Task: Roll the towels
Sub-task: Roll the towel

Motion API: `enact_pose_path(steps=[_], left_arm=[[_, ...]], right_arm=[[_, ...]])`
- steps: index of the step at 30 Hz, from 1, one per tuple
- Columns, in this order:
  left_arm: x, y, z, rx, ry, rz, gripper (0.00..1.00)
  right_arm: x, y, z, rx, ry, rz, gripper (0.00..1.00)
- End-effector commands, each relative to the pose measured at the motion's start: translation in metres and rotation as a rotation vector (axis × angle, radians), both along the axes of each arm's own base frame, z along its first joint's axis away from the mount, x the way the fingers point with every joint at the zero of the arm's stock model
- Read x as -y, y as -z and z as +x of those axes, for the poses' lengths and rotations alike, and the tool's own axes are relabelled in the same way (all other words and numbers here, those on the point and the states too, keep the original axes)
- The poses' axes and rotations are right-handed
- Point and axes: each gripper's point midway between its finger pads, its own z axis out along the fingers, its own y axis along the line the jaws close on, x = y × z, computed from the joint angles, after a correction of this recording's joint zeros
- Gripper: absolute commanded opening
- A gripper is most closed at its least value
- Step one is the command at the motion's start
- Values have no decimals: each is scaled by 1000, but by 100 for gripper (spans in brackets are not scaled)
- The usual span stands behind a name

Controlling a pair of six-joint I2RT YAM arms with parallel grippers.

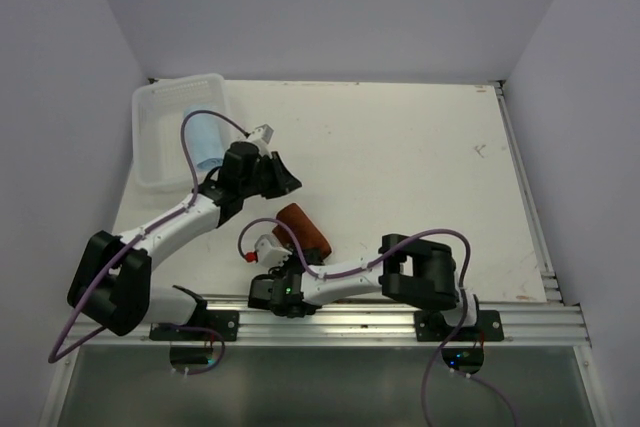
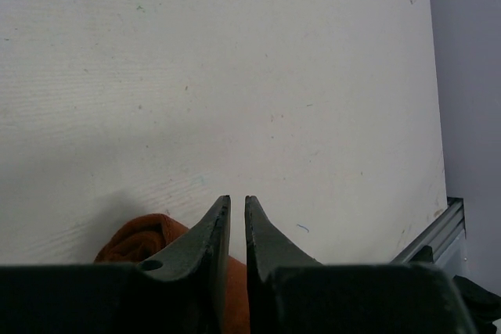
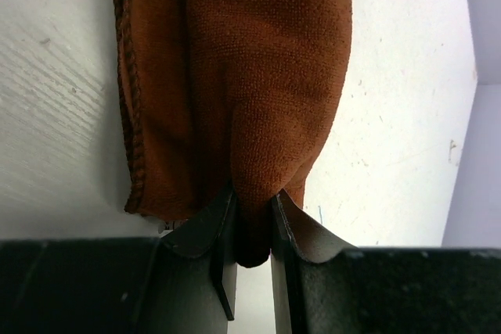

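The rust towel [image 1: 305,230] lies in a roll near the table's front edge. My right gripper [image 1: 292,253] is shut on its near end; in the right wrist view a fold of the rust towel [image 3: 258,76] is pinched between the right gripper [image 3: 252,197] jaws. The left gripper [image 1: 287,180] hovers just behind that roll, apart from it. Its jaws [image 2: 237,199] stand almost together with nothing between them, and the rust towel [image 2: 141,238] shows below them. The sky-blue towel [image 1: 207,143] lies in the white basket.
The white mesh basket [image 1: 150,152] stands at the back left corner of the white table [image 1: 420,167]. An aluminium rail [image 1: 400,312] runs along the near edge, another [image 1: 530,217] along the right side. Walls close in left, back and right.
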Motion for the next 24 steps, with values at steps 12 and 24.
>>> enact_pose_path(steps=[12,24], left_arm=[[22,-10,-40,12,81,-181,14],[25,22,-62,-31,134,-103,13]], right_arm=[[-18,14,-8,-17,-52,-142,19],[-21,22,-14,-32,-96,-214,24]])
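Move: The brown towel roll's middle lies roughly 10 cm back from the left hand, 1 cm to its right and 10 cm below. The right hand already pinches its near end, the middle being about 6 cm ahead, 3 cm left and 1 cm lower. From the left hand, the rolled blue towel is some 10 cm ahead and 21 cm left, its bin centred about 12 cm ahead and 26 cm left, both 10 cm below. Left hand draws back about 6 cm and rightward towards the towel roll, while right keeps its pinch, rolling 15 degrees. ##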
